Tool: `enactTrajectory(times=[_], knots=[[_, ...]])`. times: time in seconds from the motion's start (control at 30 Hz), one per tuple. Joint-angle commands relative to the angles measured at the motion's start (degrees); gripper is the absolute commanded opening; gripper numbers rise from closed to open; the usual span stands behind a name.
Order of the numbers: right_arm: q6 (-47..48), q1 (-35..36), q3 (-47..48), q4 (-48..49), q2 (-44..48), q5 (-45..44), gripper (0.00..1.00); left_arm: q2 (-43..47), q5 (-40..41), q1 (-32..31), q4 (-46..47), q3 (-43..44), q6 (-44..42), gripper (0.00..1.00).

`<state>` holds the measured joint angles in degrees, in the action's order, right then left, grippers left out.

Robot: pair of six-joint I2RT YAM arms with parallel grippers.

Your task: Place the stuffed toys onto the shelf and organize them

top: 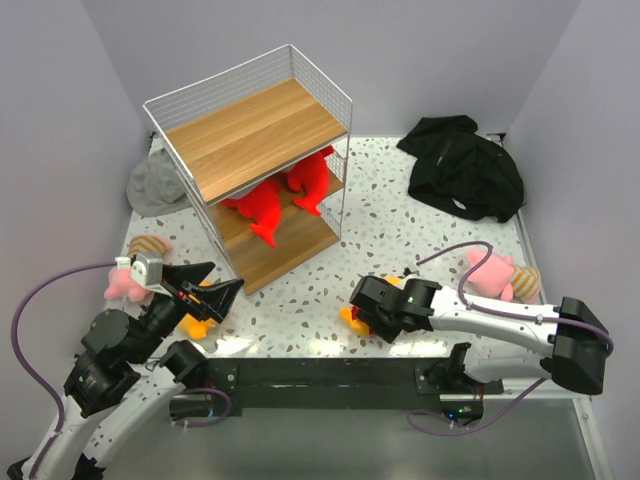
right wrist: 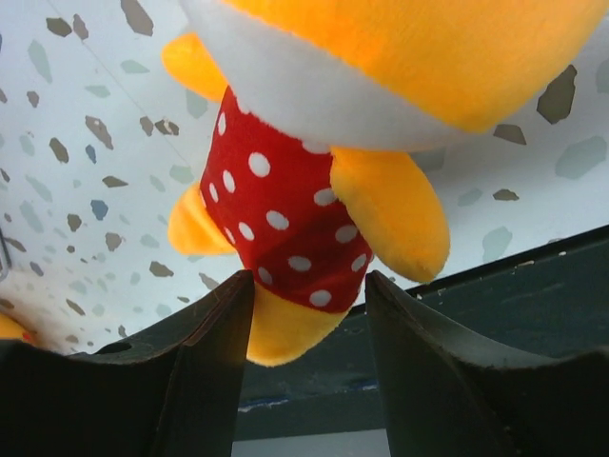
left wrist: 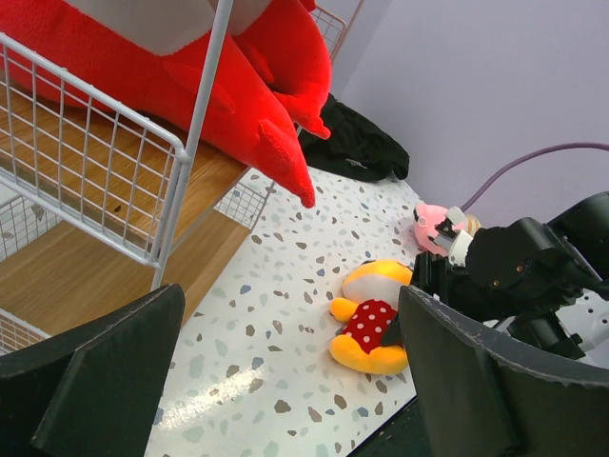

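Two red sharks (top: pixel 262 205) (top: pixel 310 180) lie on the middle board of the white wire shelf (top: pixel 255 135); in the left wrist view a shark (left wrist: pixel 219 95) pokes out past the shelf's rail (left wrist: pixel 114 114). A yellow doll in a red dotted outfit (top: pixel 350 318) (left wrist: pixel 376 324) (right wrist: pixel 285 228) lies near the table's front edge. My right gripper (top: pixel 358 310) (right wrist: pixel 309 324) straddles its lower body, open, the left finger touching and a gap at the right finger. My left gripper (top: pixel 222 280) (left wrist: pixel 295 381) hangs wide open and empty above a second yellow doll (top: pixel 195 322). Pink toys lie at the left (top: pixel 122 285) and right (top: pixel 490 270) (left wrist: pixel 430 224).
A black cloth heap (top: pixel 465 165) (left wrist: pixel 362 148) lies at the back right. A grey hat (top: pixel 155 185) sits left of the shelf. Walls close in on three sides, and the black base rail (top: pixel 320 385) runs along the near edge.
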<state>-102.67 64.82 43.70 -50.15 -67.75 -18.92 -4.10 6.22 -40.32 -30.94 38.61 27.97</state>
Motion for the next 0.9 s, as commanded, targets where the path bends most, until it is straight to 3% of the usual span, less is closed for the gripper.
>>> enactTrajectory(times=[0.0,0.13,0.23,0.27,0.3,0.5,0.6,0.7,0.73,0.87], knots=[[-3.32,0.05,-1.51,1.64,-0.9,-6.48,0.53,0.58,-0.15,-0.2,1.76,-0.2,0.25,1.0],[-4.03,0.05,-4.41,3.39,-0.64,-7.36,0.47,0.32,-0.15,-0.29,1.76,-0.2,0.16,1.0],[-3.07,0.05,-5.91,4.62,0.24,-9.12,0.31,0.49,-0.24,-0.2,1.67,-0.2,0.25,1.0],[-2.54,0.05,-6.35,4.97,0.51,-9.64,0.11,0.58,-0.15,-0.29,1.76,-0.2,0.25,1.0],[-1.75,0.05,-6.26,4.89,1.73,-11.21,0.0,0.58,-0.15,-0.29,1.67,-0.2,0.25,1.0],[6.15,0.05,0.23,-3.54,11.2,-20.79,0.0,0.06,-0.15,-0.29,1.67,-0.2,0.25,1.0],[17.12,0.05,5.06,-3.38,15.88,-26.95,0.0,-0.3,-0.07,-0.29,1.67,-0.2,0.25,1.0],[34.77,0.05,10.77,1.62,20.71,-30.91,0.0,0.14,-0.07,-0.29,1.67,-0.2,0.25,1.0],[44.65,0.05,12.44,3.46,22.29,-31.18,0.0,0.14,0.02,-0.29,1.67,-0.2,0.25,1.0],[66.08,0.05,22.7,12.7,24.24,-28.2,0.0,0.14,0.2,-0.29,1.67,-0.2,0.25,1.0]])
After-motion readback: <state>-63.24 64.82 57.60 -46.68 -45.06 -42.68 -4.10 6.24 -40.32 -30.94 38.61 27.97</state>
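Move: The yellow toy in the red polka-dot shirt lies just beyond the right hand's open fingers, its middle about 4 cm ahead, 1 cm to the right and 3 cm below. From that hand, the shelf's middle is some 23 cm ahead, 22 cm left and 15 cm higher, and the pink toy about 12 cm ahead and 26 cm right, a little lower. From the left hand, the yellow toy is roughly 4 cm ahead, 26 cm right and 26 cm below. The right fingers shut on the lower belly of the yellow toy's polka-dot shirt, pinching the cloth between the tips after the hand sinks about 2 cm. Keeping that pinch, the right hand then rises fast, ending some 20 cm above its start and about 6 cm farther forward, while the wrist tilts up about 40 degrees from its downward point. ##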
